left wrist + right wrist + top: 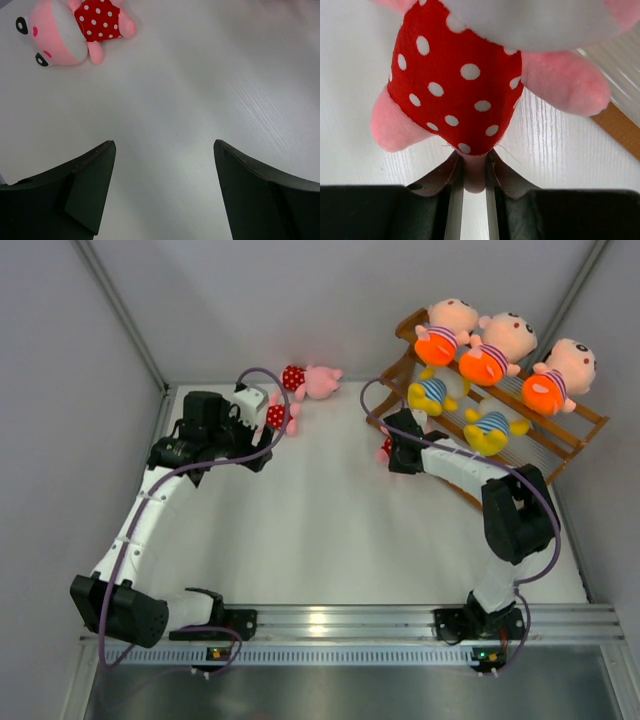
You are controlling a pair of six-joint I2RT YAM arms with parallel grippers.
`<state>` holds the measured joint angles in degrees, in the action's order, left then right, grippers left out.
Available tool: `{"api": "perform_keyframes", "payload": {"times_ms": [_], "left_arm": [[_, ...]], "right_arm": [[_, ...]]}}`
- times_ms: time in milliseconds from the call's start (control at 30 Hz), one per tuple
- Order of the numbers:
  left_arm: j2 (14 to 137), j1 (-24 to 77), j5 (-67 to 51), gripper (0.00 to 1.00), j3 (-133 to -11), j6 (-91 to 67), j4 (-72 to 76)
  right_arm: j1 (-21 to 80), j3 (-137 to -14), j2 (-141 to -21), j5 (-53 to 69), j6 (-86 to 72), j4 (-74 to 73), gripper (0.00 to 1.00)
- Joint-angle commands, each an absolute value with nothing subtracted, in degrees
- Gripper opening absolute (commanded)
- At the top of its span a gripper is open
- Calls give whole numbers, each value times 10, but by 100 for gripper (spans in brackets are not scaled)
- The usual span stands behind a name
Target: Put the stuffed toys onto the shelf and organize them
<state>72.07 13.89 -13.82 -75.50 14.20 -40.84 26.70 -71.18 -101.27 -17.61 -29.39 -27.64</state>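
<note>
The brown wooden shelf (575, 435) stands at the back right. Three peach-headed stuffed toys (500, 345) sit on its top tier and two yellow ones (432, 392) on the tier below. My right gripper (392, 445) is at the shelf's left end, its jaws narrow and shut on the leg of a pink polka-dot toy (455, 85); the toy's body fills the right wrist view above the gripper (474, 157). A corner of the shelf rail (620, 130) shows beside it. My left gripper (162, 142) hangs open over bare table, with another pink toy (60, 35) lying to the back right of it.
A third pink toy (310, 380) lies at the back of the white table (320, 520), near the rear wall. Grey walls close in the left, rear and right sides. The arms' metal base rail (340, 620) runs along the near edge.
</note>
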Motion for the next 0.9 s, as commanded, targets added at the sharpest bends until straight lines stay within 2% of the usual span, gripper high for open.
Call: {"api": "perform_keyframes", "payload": {"times_ms": [0, 267, 300, 400, 500, 667, 867], "left_arm": [[705, 137, -141, 85, -762, 154, -407], [706, 137, -154, 85, -768, 149, -407], [704, 137, -154, 85, -769, 150, -407], [703, 137, -151, 85, -768, 151, -407], [703, 137, -152, 85, -766, 151, -407], [703, 137, -155, 85, -767, 152, -407], [705, 137, -158, 85, -767, 151, -407]], "right_arm": [[253, -700, -990, -215, -323, -221, 21], [231, -703, -1015, -201, -319, -215, 20], [231, -705, -1015, -200, -319, -215, 21], [231, -708, -1012, -195, -318, -221, 35], [232, -701, -998, -200, -307, -222, 42], [254, -686, -955, -214, -202, -210, 47], [314, -698, -935, -301, -45, -236, 58]]}}
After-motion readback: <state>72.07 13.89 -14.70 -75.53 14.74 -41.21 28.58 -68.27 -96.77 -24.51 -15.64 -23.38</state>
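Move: My right hand still has the pink pig's leg between its fingers. The pig's place, the left end of the bottom shelf, is about 6 cm ahead and 3 cm to the right, roughly level with the fingers. The near yellow toy sits one tier up, some 8 cm ahead, 5 cm right and 10 cm higher; the other yellow toy is 2 cm ahead, 15 cm right and as high. From my left hand that place lies about 31 cm right, 5 cm ahead and 18 cm down. I nudge the pig the last bit onto the bottom shelf, my right hand easing about 2 cm right and slightly less forward. I spread my fingers to roughly half open to let go of its leg, then lift some 3 cm off it, drawing back a little as the wrist swings about 10 degrees counter-clockwise and rolls left side down. ##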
